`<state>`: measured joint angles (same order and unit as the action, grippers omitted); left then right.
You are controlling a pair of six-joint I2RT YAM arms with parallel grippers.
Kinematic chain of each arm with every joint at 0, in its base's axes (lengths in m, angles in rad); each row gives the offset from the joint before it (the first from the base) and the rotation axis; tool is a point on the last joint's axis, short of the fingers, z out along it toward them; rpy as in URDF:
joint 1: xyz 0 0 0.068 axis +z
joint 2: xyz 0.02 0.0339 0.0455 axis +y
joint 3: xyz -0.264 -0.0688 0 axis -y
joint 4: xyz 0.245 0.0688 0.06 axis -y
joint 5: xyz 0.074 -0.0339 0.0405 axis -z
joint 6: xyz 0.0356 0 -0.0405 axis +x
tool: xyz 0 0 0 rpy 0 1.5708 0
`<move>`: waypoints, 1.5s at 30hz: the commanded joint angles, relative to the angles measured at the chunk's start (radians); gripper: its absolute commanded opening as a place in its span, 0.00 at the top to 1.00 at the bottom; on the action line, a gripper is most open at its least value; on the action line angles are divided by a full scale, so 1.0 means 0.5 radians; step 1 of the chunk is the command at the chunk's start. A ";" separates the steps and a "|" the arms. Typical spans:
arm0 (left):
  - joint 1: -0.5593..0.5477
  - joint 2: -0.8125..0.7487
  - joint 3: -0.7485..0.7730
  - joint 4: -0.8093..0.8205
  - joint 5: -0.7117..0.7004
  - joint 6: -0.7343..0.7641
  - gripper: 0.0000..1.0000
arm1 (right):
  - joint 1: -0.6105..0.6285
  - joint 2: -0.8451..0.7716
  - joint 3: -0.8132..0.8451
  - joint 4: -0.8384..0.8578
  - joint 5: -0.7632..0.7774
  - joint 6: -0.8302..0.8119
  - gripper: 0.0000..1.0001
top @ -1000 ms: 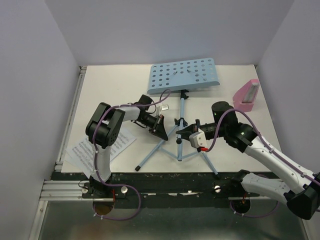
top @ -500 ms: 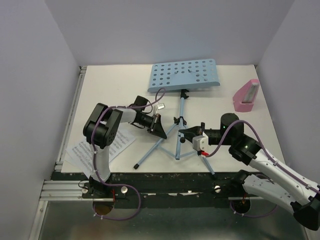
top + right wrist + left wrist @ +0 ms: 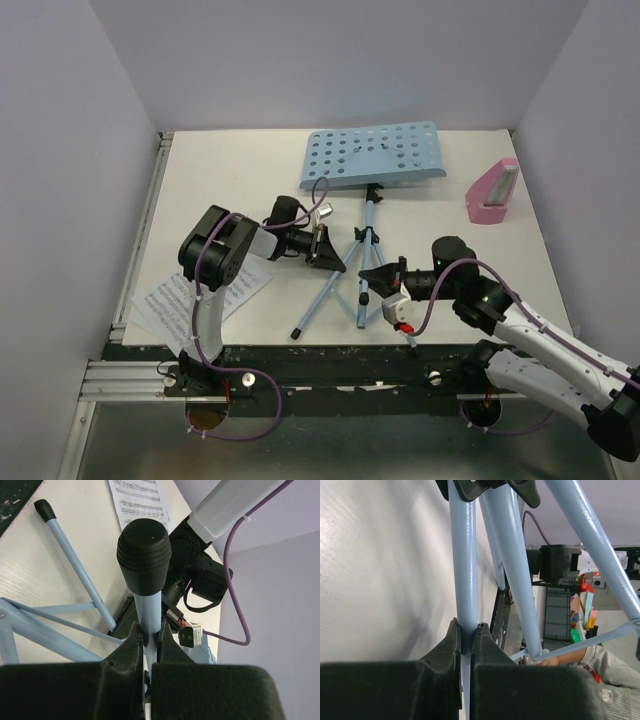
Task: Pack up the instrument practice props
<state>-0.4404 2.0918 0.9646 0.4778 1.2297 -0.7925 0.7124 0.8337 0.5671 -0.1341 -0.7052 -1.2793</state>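
The light-blue music stand stands mid-table, its hole-punched desk at the back and its thin legs spread toward me. My left gripper is shut on the left leg; the left wrist view shows the gripper pinching that tube. My right gripper is shut on a middle leg close to its black rubber foot, which the right wrist view shows just beyond the fingers. White sheet-music pages lie at the near left under the left arm. The pink metronome sits at the far right.
A metal rail runs along the table's left edge and a black strip along the near edge. Grey walls close in the left, back and right sides. Another stand leg ends at a black foot near the front edge.
The stand's legs have been drawn closer together. The left gripper moved right with its leg, the right gripper moved nearer and slightly right with its leg, and the desk shifted slightly right.
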 commanded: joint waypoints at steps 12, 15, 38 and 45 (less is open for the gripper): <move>-0.006 -0.112 0.028 0.622 0.443 -0.324 1.00 | -0.004 0.177 0.197 -1.243 0.339 -0.009 0.50; 0.000 -0.140 0.019 0.502 0.409 -0.219 1.00 | -0.041 0.082 0.372 -1.645 0.379 -0.012 0.37; 0.006 -0.192 0.077 -0.029 0.247 0.170 1.00 | -0.765 0.596 1.176 -1.202 0.113 2.333 0.20; -0.006 -0.284 0.087 -0.281 0.158 0.385 1.00 | -0.777 1.004 1.204 -0.904 0.229 3.310 0.15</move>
<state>-0.4225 2.0438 0.9848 0.3702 1.2297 -0.7418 0.3271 1.2694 1.1408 -0.6865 -0.6178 0.0154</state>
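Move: The right hand is shut on the music stand's raised leg; the leg's black foot cap is about 6 cm back towards the base and 4 cm above the fingers. The leg collar on the pole lies about 8 cm ahead, 1 cm to the right and 11 cm below, and the right leg's foot some 16 cm back, 12 cm right and 16 cm down. From the left hand, which grips the left leg, the collar is roughly 7 cm ahead, 6 cm right and 2 cm higher. The right hand eases down about 2 cm with the raised leg, then opens wide and lets go, drawing off some 11 cm to the right and a little down and back, before sweeping forward about 13 cm and partly back left, clear of the legs, to come level with the collar on its right side. On that forward sweep the wrist rolls to roughly 100 degrees from its start, with the fingers still open and pointing left and more steeply down, while the left hand keeps its pinch on the left leg and rises 1 to 2 cm. ##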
